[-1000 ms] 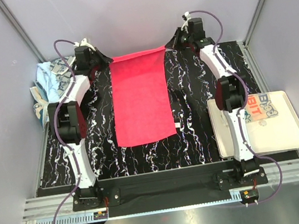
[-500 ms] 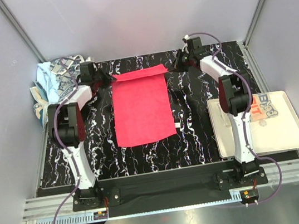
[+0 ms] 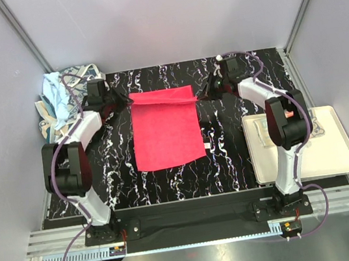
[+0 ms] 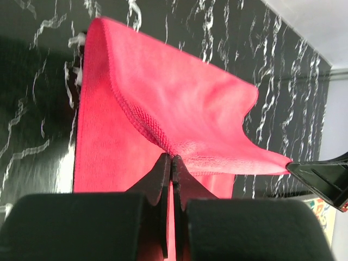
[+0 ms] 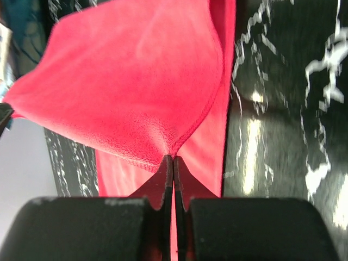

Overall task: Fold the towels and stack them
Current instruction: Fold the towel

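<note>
A bright pink-red towel [image 3: 165, 132] lies lengthwise on the black marbled table [image 3: 232, 161], its far edge lifted and curled toward the near side. My left gripper [image 3: 125, 101] is shut on the far left corner, and my right gripper [image 3: 200, 94] is shut on the far right corner. In the left wrist view the left gripper [image 4: 172, 157] pinches the hem of the towel [image 4: 163, 92]. The right wrist view shows the right gripper [image 5: 173, 157] pinching a corner of the towel [image 5: 136, 70]. More towels [image 3: 58, 98] are heaped at the back left, light blue among them.
A flat cream tray [image 3: 326, 157] sits at the right edge of the table, partly behind my right arm [image 3: 286, 127], with a patterned cloth [image 3: 318, 123] barely showing in it. Grey walls close in the back and both sides.
Both grippers have come down and toward the near side, carrying the towel's far edge with them. The edge was held high a second ago and now hangs low over the towel.
</note>
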`<state>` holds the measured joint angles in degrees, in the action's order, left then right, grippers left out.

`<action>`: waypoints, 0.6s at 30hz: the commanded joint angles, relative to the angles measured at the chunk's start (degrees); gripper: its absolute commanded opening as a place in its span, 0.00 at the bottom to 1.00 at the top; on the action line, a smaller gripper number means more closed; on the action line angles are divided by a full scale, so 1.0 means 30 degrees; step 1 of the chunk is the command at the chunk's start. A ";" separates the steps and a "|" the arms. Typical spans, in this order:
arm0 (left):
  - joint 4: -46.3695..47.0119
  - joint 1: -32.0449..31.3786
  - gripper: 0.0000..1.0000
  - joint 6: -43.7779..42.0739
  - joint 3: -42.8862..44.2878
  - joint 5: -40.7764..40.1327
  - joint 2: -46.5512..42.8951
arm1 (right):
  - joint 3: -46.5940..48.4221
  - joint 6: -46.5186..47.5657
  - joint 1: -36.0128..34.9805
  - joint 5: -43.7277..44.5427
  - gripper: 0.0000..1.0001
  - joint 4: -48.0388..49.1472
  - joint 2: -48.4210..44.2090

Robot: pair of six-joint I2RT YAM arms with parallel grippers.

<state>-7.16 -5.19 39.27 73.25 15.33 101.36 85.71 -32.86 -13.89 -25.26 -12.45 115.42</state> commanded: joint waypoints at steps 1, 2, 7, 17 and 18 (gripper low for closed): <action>-0.0426 -0.0232 0.01 -0.0316 -0.1124 -0.1097 -0.1675 | -0.1175 -0.0061 -0.0408 0.1063 0.00 0.0663 -0.1936; -0.0455 -0.0233 0.01 -0.0257 -0.1446 -0.1126 -0.1881 | -0.1642 -0.0091 -0.0612 0.1181 0.00 0.0605 -0.2316; -0.0427 -0.0584 0.02 -0.0023 -0.3932 -0.1653 -0.3434 | -0.3080 -0.0091 -0.1111 0.1767 0.00 0.0458 -0.3577; -0.0309 -0.1199 0.01 0.0534 -0.7275 -0.2298 -0.5777 | -0.5452 -0.0003 -0.1932 0.2618 0.00 -0.0216 -0.5949; -0.0309 -0.1257 0.01 0.0563 -0.7453 -0.2327 -0.6098 | -0.5600 0.0026 -0.1961 0.2676 0.00 -0.0245 -0.6097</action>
<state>-9.91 -8.71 40.25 52.71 10.37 86.94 70.26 -33.08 -19.40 -19.42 -12.97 101.10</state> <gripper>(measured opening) 0.017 0.010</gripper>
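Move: My left hand holds one corner of the red towel's lifted edge; the left near corner lies about 22 cm straight back and 13 cm below. My right hand holds the other lifted corner; the right near corner is roughly 20 cm back, 1 cm left and 10 cm down. The towel basket stands some 20 cm left and 8 cm ahead of my left hand; the tray's middle is about 30 cm right and 20 cm back from my right. Keeping the lifted edge stretched between my shut fingertips, I draw it back over the towel's lower layer towards the near edge. My left hand goes about 10 cm back while sinking some 5 cm and tipping its fingers a little further down, its grip effort easing; my right goes back about 8 cm, nearly level, still pinching its corner. ##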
